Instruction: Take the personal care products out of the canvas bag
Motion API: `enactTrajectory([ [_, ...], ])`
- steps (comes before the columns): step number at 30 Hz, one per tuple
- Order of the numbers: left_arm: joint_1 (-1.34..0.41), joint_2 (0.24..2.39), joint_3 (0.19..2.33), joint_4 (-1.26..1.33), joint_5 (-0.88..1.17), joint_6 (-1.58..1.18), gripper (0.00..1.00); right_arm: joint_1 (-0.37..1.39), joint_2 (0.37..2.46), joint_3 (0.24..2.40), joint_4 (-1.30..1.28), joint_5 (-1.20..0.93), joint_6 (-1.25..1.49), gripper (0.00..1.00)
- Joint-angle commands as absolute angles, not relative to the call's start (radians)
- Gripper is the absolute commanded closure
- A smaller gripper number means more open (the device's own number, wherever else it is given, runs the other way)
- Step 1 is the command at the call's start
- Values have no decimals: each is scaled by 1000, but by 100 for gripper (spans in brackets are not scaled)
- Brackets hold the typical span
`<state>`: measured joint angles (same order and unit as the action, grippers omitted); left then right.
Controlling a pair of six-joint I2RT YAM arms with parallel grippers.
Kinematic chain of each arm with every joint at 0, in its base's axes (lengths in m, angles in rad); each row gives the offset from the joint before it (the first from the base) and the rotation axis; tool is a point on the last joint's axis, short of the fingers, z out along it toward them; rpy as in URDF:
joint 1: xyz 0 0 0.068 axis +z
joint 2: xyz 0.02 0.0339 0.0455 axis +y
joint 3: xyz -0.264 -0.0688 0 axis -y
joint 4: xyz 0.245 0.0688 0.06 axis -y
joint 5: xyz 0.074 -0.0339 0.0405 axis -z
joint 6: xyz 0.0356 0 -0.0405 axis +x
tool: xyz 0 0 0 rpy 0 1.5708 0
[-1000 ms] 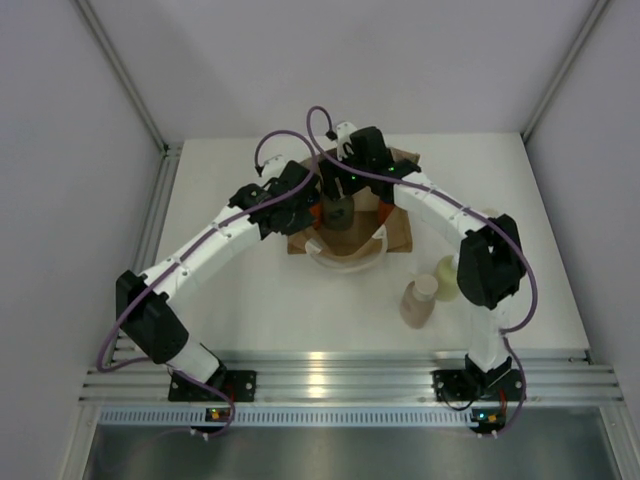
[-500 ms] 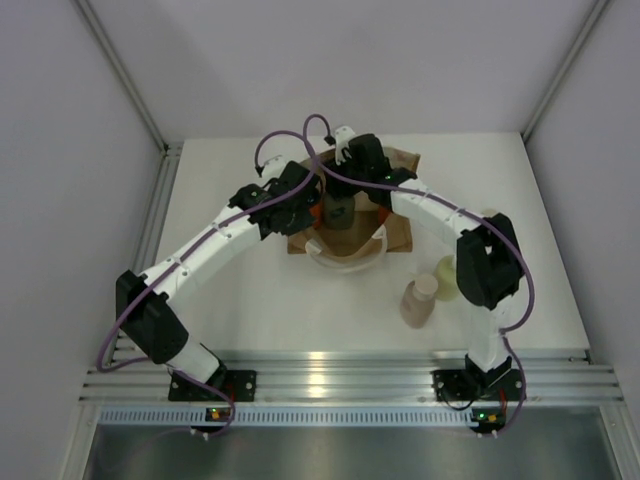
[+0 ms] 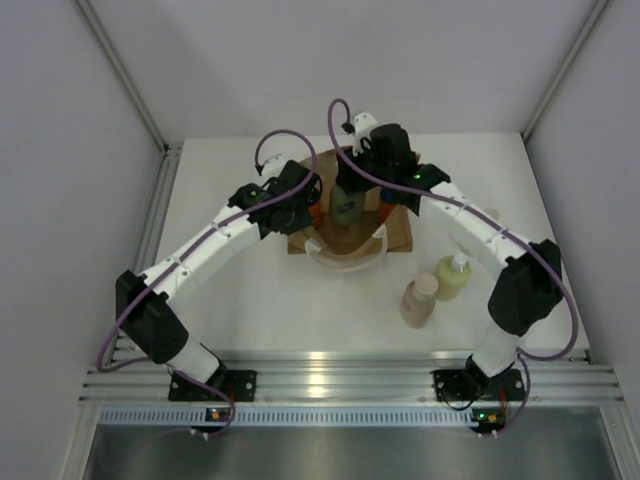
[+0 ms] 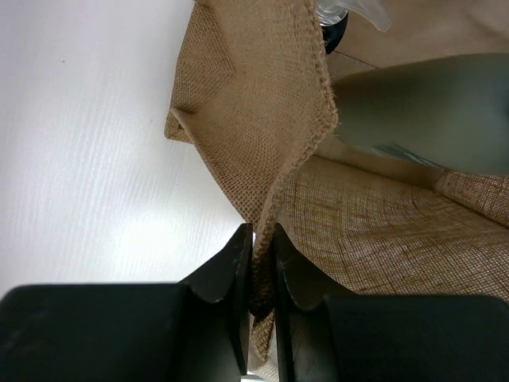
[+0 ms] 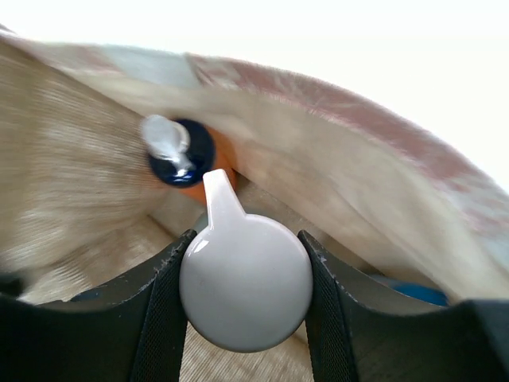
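Note:
The tan canvas bag (image 3: 398,232) stands open at the table's middle, its white handle (image 3: 345,262) on the near side. My left gripper (image 3: 304,208) is shut on the bag's left rim, and the weave shows pinched between the fingers in the left wrist view (image 4: 262,263). My right gripper (image 3: 350,188) is over the bag's mouth, shut on the white pump top (image 5: 245,290) of the dark green bottle (image 3: 346,210), which also shows in the left wrist view (image 4: 421,111). An orange bottle with a blue cap (image 5: 184,153) stands inside the bag. The yellow-green bottle (image 3: 450,278) and the pinkish-beige bottle (image 3: 418,302) stand on the table.
The two bottles on the table stand near right, close to my right arm's elbow (image 3: 522,290). A second blue cap (image 5: 413,293) shows low inside the bag. White walls close the table on three sides, and an aluminium rail (image 3: 340,375) runs along the near edge.
My right gripper has moved up and a little right with the dark green bottle. The right elbow has swung out to the right, uncovering the yellow-green bottle. The left gripper has not moved.

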<state>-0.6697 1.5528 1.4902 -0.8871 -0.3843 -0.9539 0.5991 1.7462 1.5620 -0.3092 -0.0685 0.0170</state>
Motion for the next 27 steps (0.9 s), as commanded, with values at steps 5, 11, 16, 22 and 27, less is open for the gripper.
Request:
enactTrajectory([
  [5,-655,1583,1506,-917,-419,-933,100,588,1467,1805,-339,-69,45,100],
  [11,-653,1609,1537,-919,-413,-919,100,557,1346,1896,-521,87,17,100],
  [16,-653,1618,1537,-917,-394,-905,100,500,1192,1872,-656,247,-37,100],
  [22,-653,1621,1543,-917,-373,-868,100,486,1022,1728,-790,521,-8,100],
  [27,-653,1609,1534,-917,-368,-857,100,401,933,1540,-793,637,76,100],
])
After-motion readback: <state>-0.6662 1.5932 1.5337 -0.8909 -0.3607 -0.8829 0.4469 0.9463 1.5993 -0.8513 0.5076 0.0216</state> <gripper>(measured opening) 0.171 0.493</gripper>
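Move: Some 30 cm to the right of the right hand, 5 cm nearer the base and 15 cm lower, stands the cream bottle, on the side of the table where this load is going. The light green bottle lies 17 cm back and 23 cm right, the beige one 24 cm back and 15 cm right. The orange bottle still in the bag is 4 cm ahead, 9 cm right. From the left hand the cream bottle is about 40 cm right, 4 cm ahead. Hoisting the dark green bottle by its pump cap, already held and off the bag floor, the right hand climbs about 25 cm, then swings right some 27 cm and back about 17 cm over the table's right side, turning clockwise some 40 degrees and starting to sink at the end. The left fingers keep the bag's left rim pinched. ##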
